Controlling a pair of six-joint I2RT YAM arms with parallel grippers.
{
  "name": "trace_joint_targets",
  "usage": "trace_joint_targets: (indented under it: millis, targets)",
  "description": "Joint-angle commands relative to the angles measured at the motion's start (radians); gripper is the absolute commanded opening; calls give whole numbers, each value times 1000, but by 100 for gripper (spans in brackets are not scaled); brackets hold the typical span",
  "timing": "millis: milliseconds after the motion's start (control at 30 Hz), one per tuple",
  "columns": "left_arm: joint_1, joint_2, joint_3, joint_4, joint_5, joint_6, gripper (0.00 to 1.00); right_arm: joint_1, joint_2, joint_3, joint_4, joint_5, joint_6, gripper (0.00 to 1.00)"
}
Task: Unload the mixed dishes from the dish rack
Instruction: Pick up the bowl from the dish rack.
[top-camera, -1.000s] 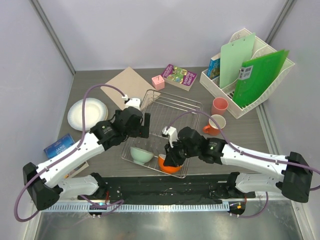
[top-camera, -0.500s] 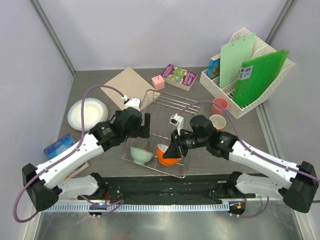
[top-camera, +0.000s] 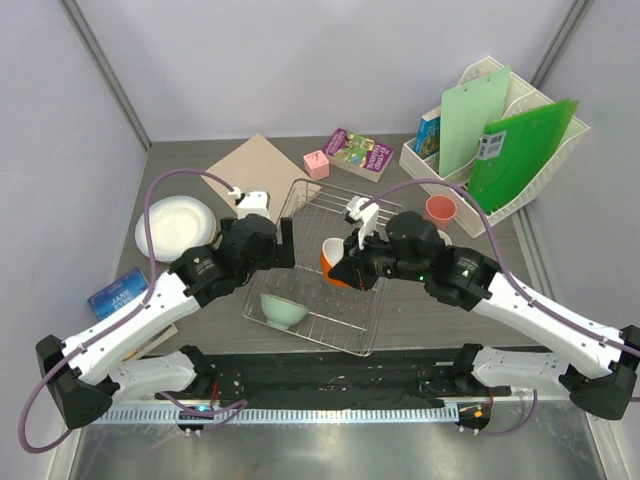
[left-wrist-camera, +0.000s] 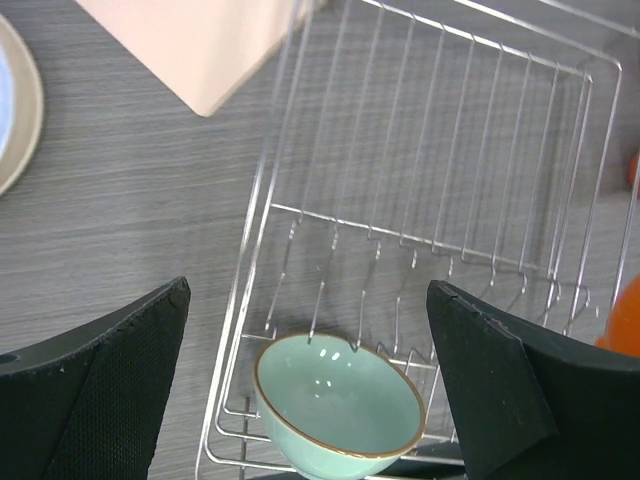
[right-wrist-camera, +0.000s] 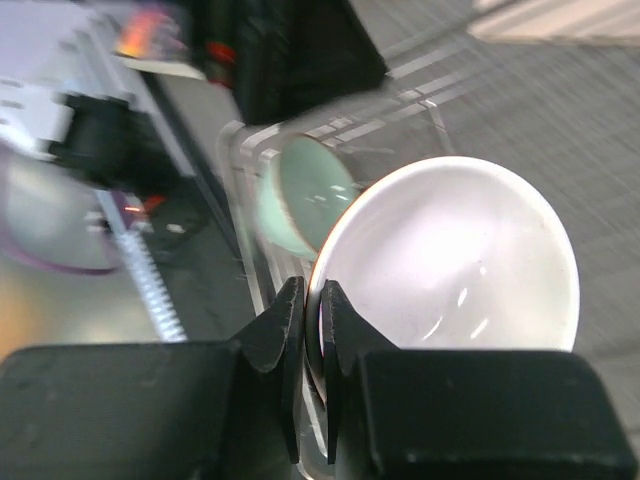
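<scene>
My right gripper is shut on the rim of the orange bowl and holds it tilted in the air over the middle of the dish rack. In the right wrist view the fingers pinch the rim of this bowl, whose inside looks white, at my right gripper. The mint-green bowl lies at the rack's near left corner. My left gripper hangs open above the mint-green bowl with nothing between its fingers. A cream plate lies on the table to the left, and a pink cup stands to the right.
A cardboard sheet, a pink cube and a book lie behind the rack. A white file organizer with green folders stands at the back right. A blue card lies at the left.
My right gripper has lifted the orange bowl from the rack's near right corner up and away over the rack's middle. The left arm has shifted slightly left and stays open.
</scene>
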Motion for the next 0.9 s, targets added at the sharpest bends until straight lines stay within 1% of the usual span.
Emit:
trace_joint_targets:
  millis: [0, 33, 100, 133, 200, 233, 333, 367, 433, 467, 533, 567, 667, 733, 800, 867]
  targets:
    - [7, -37, 20, 22, -162, -63, 100, 68, 22, -33, -58, 459, -111, 1]
    - [9, -36, 28, 14, -176, -77, 100, 81, 24, -47, -55, 520, -114, 1]
    - [19, -31, 37, 9, -181, -76, 100, 107, 18, -87, -45, 583, -126, 1]
    - [24, -28, 51, 12, -155, -57, 100, 117, 16, -97, -37, 639, -132, 1]
    - [38, -7, 78, 29, -105, -33, 100, 131, 16, -113, -34, 681, -142, 1]
    - [42, 5, 92, 32, -39, -11, 100, 136, 19, -116, -32, 724, -146, 1]
    - [59, 71, 159, 28, 61, 4, 100, 159, 24, -117, -22, 773, -163, 1]
    - [62, 88, 173, 32, 125, 12, 100, 168, 27, -117, -17, 810, -168, 1]
    - [72, 145, 209, 49, 194, 10, 100, 182, 31, -117, -9, 822, -181, 1]
    - [73, 163, 216, 69, 283, 23, 100, 187, 36, -116, -6, 816, -186, 1]
    - [73, 211, 232, 121, 358, 33, 100, 202, 31, -122, 17, 789, -200, 1]
    - [73, 226, 235, 139, 418, 38, 100, 211, 19, -134, 28, 748, -218, 1]
    - [75, 272, 252, 176, 460, 66, 100, 248, -24, -156, 66, 668, -247, 1]
    - [79, 291, 275, 173, 489, 93, 100, 263, -51, -166, 90, 568, -254, 1]
    - [89, 305, 291, 172, 572, 108, 100, 265, -68, -176, 87, 487, -260, 1]
    - [96, 306, 301, 144, 590, 135, 100, 283, -71, -170, 54, 467, -269, 1]
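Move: The orange bowl is already out of the rack, pinched at its rim by the right fingers; its middle lies about 4 cm ahead and 3 cm left of that hand, at its height. From the open left hand the orange bowl is some 18 cm right, 5 cm back and 4 cm higher. The green bowl sits in the rack about 11 cm back, 4 cm right and 13 cm below the left hand. Down and to the right, swinging forward and then back again, the right hand lowers the held orange bowl about 7 cm while rolling it some 25 degrees so the fingers tip further down, its rim pinch kept. The left hand, jaws wide open, first rises slightly to the left, then sweeps about 12 cm right and a little forward over the rack towards the bowl, sinking back and turning clockwise. ##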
